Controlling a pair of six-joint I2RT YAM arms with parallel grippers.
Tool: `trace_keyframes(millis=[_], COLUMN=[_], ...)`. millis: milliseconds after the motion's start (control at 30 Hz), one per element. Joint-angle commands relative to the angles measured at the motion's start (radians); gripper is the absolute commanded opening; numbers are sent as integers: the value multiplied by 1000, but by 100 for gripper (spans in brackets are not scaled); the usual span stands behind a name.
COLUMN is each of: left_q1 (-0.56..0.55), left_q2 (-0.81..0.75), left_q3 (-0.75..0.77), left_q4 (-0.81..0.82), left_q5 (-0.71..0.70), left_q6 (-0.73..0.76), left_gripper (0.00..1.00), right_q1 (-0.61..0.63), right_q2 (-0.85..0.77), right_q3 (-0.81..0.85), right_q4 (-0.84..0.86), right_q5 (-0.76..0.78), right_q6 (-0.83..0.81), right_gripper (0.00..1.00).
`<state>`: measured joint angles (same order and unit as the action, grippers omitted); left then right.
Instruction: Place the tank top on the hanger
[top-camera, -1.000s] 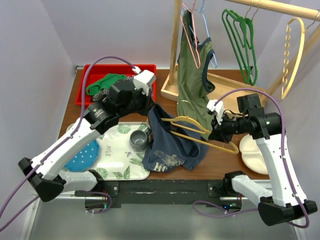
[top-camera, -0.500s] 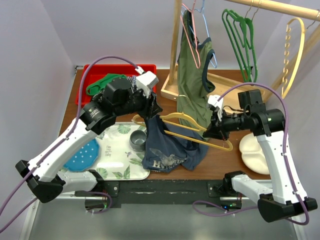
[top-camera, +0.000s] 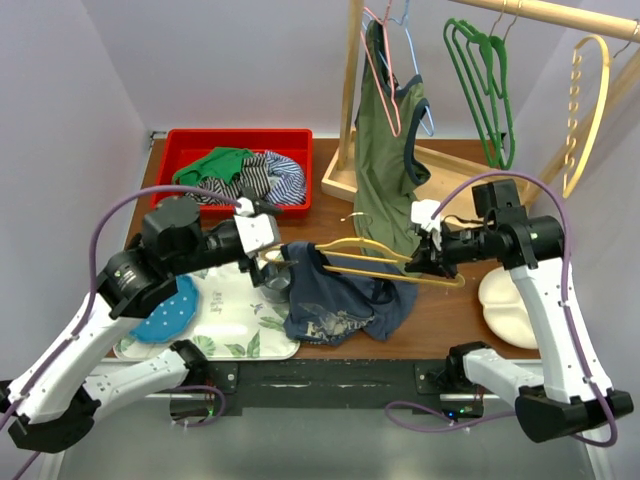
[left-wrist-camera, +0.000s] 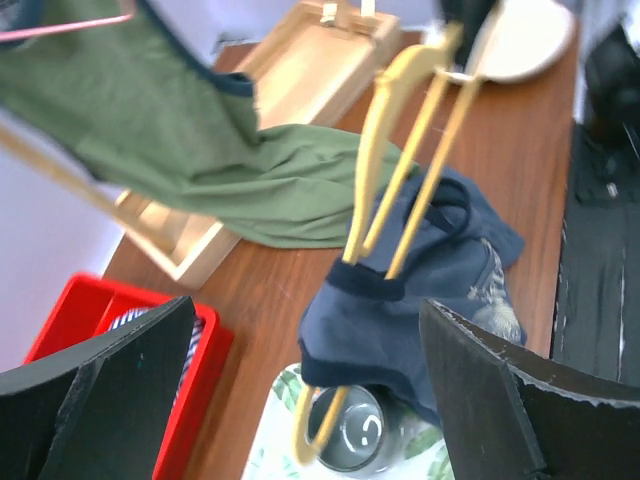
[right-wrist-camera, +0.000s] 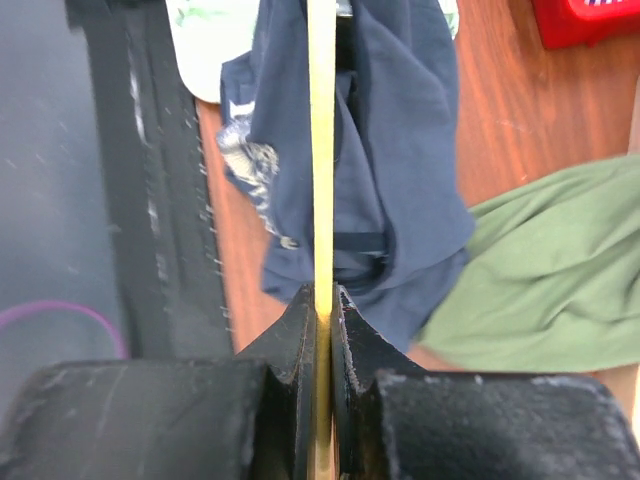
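Observation:
The mustard hanger (top-camera: 400, 272) is held level above the table, my right gripper (top-camera: 432, 262) shut on its right end. In the right wrist view the hanger (right-wrist-camera: 321, 150) runs straight out from between the closed jaws of that gripper (right-wrist-camera: 322, 300). The navy tank top (top-camera: 345, 300) hangs from the hanger's left arm, its lower part bunched on the table. My left gripper (top-camera: 272, 250) stands open just left of the hanger's left tip, holding nothing. In the left wrist view the hanger (left-wrist-camera: 400, 170) goes through an opening in the tank top (left-wrist-camera: 430, 290), between the wide-apart fingers (left-wrist-camera: 110, 390).
A grey cup (left-wrist-camera: 365, 430) sits on the leaf-print tray (top-camera: 235, 320) under the hanger's tip. An olive top (top-camera: 385, 150) hangs from the wooden rack (top-camera: 352, 90), with green hangers (top-camera: 485, 90) further right. A red bin (top-camera: 185, 150) of clothes stands behind. A pale dish (top-camera: 505, 300) lies right.
My left gripper has opened, let go of the tank top and drawn back to the left and higher. The tank top stays draped on the hanger, which the right gripper still holds.

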<state>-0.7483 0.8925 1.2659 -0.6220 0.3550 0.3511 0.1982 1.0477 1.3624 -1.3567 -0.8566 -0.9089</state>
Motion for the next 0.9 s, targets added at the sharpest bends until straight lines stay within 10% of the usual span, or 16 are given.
trace_keyframes(millis=[0,500,667,767,867], left_q1=[3,0,0,0,1], left_q2=[69,307,364,375,341], left_q3=[-43,-28,-16,-13,-42], left_q4=[-19,65,97,113,166], left_q5=[200,386,414,375,296], left_q6=[203,94,31,-6,-90], left_gripper=[100,75,52,6,0], right_q1=[6,21,23,23,23], right_q2=[46,97,109,115,123], right_q3=[-19,-14,-23,-25,-19], right_q4=[-182,-182,-182,-182,-171], right_q5=[-50,-117,-124,-130,-118], right_q6=[-220,-344,-347,-344,-305], right_gripper=[0,0,0,0,0])
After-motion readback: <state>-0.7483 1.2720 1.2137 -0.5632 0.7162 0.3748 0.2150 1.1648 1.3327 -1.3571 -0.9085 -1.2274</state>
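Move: The part of the yellow hanger just left of its neck lies about 9 cm to the left hand's right, 9 cm below and perhaps 1 cm farther out. The navy tank top, looped over the hanger's left end, has its body some 15 cm to the right, 3 cm ahead and 30 cm down; the grey mug stands about 7 cm ahead, 3 cm left and 32 cm below. From the right hand, which grips the hanger's other half, that left-hand part is some 20 cm left, 3 cm ahead, about level. Down about 11 cm and some 8 cm to the right, the left hand comes with open fingers onto the hanger, its fingers swinging clockwise about 20 degrees and dipping, then closes and pinches it left of the neck. Keeping its grip, the right hand eases 2 cm forward and down, turning the hanger counter-clockwise about 13 degrees. ##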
